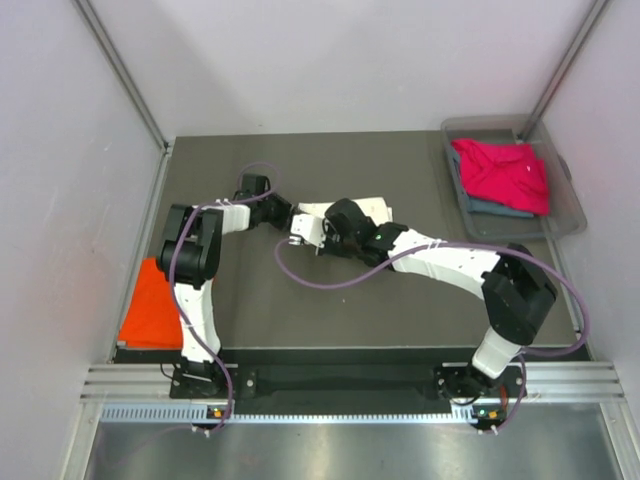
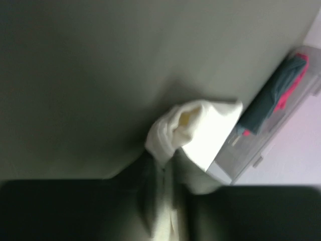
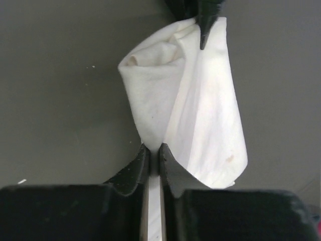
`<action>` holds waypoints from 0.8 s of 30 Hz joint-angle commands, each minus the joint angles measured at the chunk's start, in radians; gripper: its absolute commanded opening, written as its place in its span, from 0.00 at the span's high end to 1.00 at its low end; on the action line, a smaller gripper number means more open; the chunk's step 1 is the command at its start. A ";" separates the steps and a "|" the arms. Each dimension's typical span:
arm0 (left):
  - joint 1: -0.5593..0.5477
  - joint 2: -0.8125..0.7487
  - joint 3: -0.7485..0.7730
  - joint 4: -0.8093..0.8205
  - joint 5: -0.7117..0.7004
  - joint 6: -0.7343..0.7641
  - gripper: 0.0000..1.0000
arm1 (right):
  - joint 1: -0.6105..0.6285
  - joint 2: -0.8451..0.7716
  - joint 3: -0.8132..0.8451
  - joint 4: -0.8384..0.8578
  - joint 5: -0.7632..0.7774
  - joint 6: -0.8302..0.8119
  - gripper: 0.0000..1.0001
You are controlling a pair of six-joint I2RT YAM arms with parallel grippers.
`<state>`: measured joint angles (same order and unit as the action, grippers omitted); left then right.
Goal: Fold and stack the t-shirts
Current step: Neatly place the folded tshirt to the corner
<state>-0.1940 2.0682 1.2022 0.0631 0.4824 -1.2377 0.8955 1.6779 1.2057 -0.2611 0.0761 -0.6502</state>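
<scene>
A cream-white t-shirt [image 3: 190,110] is bunched up and hangs between my two grippers over the middle of the dark table. In the top view only a little of the cream-white t-shirt [image 1: 374,209] shows behind the right arm. My right gripper [image 3: 154,150] is shut on its upper part. My left gripper [image 2: 168,201] has the cloth [image 2: 190,130] filling the gap between its fingers, and its black fingertips [image 3: 203,25] pinch the cloth's far end. An orange t-shirt [image 1: 152,305] lies folded flat at the table's left edge, beside the left arm.
A clear plastic bin [image 1: 563,215] stands at the back right. It holds a magenta-pink t-shirt [image 1: 505,172] lying on top of a grey-blue one [image 1: 500,208]. White walls close in the table on three sides.
</scene>
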 commanded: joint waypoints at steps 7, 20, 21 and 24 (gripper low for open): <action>-0.022 -0.118 0.043 -0.189 -0.197 0.193 1.00 | -0.023 -0.148 -0.015 -0.099 0.023 0.337 0.43; -0.024 -0.566 0.099 -0.819 -0.882 0.204 1.00 | -0.026 -0.517 -0.175 -0.220 0.011 0.554 0.38; -0.022 -0.580 0.103 -0.838 -0.933 0.210 1.00 | -0.024 -0.526 -0.178 -0.221 0.005 0.557 0.38; -0.019 -0.609 0.109 -0.812 -0.961 0.289 1.00 | -0.026 -0.558 -0.201 -0.205 -0.025 0.581 0.39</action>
<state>-0.2207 1.4990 1.2709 -0.6666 -0.3233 -1.0031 0.8787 1.1584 1.0275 -0.4641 0.0895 -0.1169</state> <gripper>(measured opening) 0.074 0.611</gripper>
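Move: The white folded t-shirt's left end lies between the left hand's closing fingers; its middle is about 13 cm to that hand's right, level with it fore and aft and 2 cm below. The orange folded t-shirt lies roughly 30 cm left of the left hand, 22 cm nearer the base and 3 cm lower. From the right hand, still pinching the white t-shirt, its middle is about 10 cm ahead, 1 cm right and 10 cm below. The left fingers finish shutting on the white t-shirt's left end while the right fingers open and let go of their part, handing it over to the left hand, and the right hand backs out about 8 cm each towards the base, to its right and up. After a brief hold the left hand keeps its pinch and carries the t-shirt some 14 cm left, 13 cm up and 7 cm back, towards the side where the orange t-shirt lies, rolling its left side up by about 45 degrees and swinging some 20 degrees counter-clockwise. ##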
